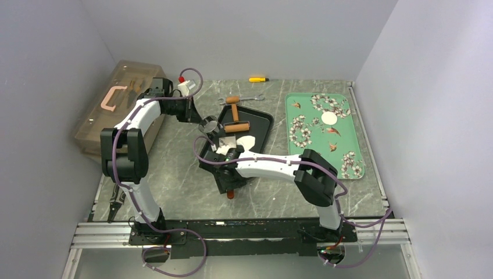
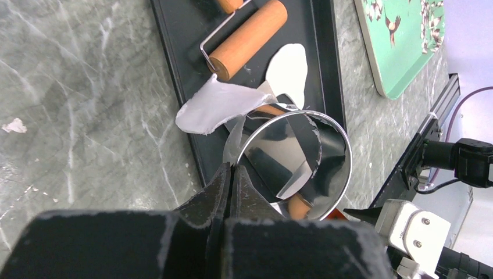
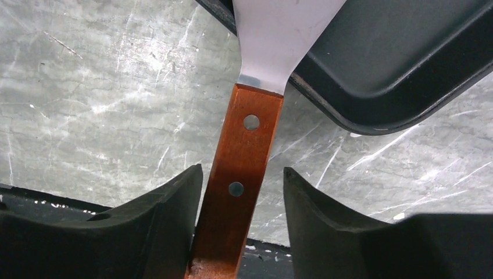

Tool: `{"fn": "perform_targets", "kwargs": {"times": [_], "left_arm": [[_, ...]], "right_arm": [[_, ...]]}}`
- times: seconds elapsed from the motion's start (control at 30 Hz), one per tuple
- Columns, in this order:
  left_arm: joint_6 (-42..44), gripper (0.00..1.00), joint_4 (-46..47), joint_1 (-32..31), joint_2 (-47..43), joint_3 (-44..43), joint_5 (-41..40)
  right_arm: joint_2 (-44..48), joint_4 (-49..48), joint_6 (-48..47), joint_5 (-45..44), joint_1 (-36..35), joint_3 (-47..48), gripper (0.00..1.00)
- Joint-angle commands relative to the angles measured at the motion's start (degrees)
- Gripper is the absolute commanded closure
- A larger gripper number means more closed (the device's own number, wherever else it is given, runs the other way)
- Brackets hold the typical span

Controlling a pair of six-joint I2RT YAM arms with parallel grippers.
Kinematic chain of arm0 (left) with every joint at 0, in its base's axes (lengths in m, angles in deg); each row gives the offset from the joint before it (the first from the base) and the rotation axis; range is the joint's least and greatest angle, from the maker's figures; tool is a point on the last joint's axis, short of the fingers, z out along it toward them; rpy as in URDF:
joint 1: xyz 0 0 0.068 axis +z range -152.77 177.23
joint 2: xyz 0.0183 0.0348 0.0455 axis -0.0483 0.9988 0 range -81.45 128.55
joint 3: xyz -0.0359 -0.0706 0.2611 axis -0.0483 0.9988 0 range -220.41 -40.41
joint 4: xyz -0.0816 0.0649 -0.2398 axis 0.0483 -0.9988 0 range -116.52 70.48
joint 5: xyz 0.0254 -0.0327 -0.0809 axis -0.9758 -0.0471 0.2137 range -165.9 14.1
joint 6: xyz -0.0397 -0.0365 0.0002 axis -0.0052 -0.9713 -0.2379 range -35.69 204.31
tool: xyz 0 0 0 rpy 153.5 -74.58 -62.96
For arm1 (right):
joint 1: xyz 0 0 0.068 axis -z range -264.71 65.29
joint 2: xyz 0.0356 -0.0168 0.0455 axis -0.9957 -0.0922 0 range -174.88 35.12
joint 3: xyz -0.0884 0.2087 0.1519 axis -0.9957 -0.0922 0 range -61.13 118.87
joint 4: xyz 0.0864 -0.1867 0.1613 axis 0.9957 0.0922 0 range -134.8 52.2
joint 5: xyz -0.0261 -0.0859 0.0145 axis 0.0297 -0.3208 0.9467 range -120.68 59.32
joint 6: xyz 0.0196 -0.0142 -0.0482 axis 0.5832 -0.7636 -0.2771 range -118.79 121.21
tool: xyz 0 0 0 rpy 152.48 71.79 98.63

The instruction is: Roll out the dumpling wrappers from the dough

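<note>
The dough [image 1: 246, 141] [image 2: 289, 65] lies as a flat white sheet on the black tray [image 1: 261, 122]. The brown wooden roller [image 1: 235, 125] [image 2: 249, 38] rests just beyond it. My left gripper [image 1: 203, 121] [image 2: 232, 170] is shut on the rim of the shiny metal ring cutter [image 1: 209, 124] [image 2: 343, 168], held above the tray's left edge. A torn white flap of dough [image 2: 215, 104] hangs from the ring. My right gripper [image 1: 229, 158] [image 3: 241, 171] is open around a spatula's wooden handle [image 3: 241, 168]. Its left finger touches the handle and the right one stands apart. One round dumpling wrapper [image 1: 329, 118] lies on the green tray [image 1: 308, 104].
A clear toolbox with a pink handle [image 1: 116, 99] stands at the far left. A wrench [image 1: 251, 98] and a yellow marker [image 1: 258, 79] lie behind the black tray. Pliers [image 1: 116, 203] lie near the left arm's base. The spatula blade [image 3: 285, 35] reaches over the tray rim [image 3: 360, 125].
</note>
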Motion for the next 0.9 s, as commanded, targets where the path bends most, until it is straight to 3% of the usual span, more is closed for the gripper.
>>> {"fn": "perform_targets", "kwargs": {"times": [0.0,0.1,0.27,0.37,0.67,0.87], "left_arm": [[1.17,1.00,0.34,-0.85,-3.33,0.04,2.76],[1.03,1.00,-0.01,-0.88,-3.48,-0.30,2.85],[1.28,1.00,-0.56,-1.91,-4.26,-0.05,2.77],[1.95,1.00,-1.64,-2.81,-4.69,-0.25,2.61],[2.87,1.00,-4.67,-3.25,-8.59,0.00,4.31],[4.10,1.00,-7.29,-3.50,-12.53,2.46,5.98]], "right_arm": [[3.07,0.82,-0.62,0.66,-0.10,0.32,0.48],[4.21,0.09,-0.48,1.30,-0.08,-1.14,0.54],[4.83,-1.08,-2.65,1.57,0.29,-2.38,0.86],[7.51,1.05,-4.34,-2.93,0.51,-3.64,1.00],[14.85,0.75,-13.92,-10.49,0.56,-10.00,1.00],[18.73,-7.54,-20.69,-10.24,2.13,-16.62,1.00]]}}
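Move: Just below the right hand's open fingers is the spatula's wooden handle, its middle about 1 cm down. From that hand the blade reaches some 17 cm ahead and 1 cm left; the flat dough is about 17 cm ahead, 5 cm right, and the metal cutter 20 cm ahead, 6 cm left and 6 cm higher. The left hand, holding the cutter's rim, has the blade about 8 cm right, 4 cm back and 9 cm below; the wooden roller is 11 cm right, 2 cm ahead. Closing on the spatula's handle from both sides while almost in place, the right hand then carries it about 7 cm right, rising some 3 cm and swinging it counter-clockwise, grip kept. The left hand, still pinching the cutter's rim, draws it back about 4 cm and up as much, drifting a little right, with only a slight turn. ##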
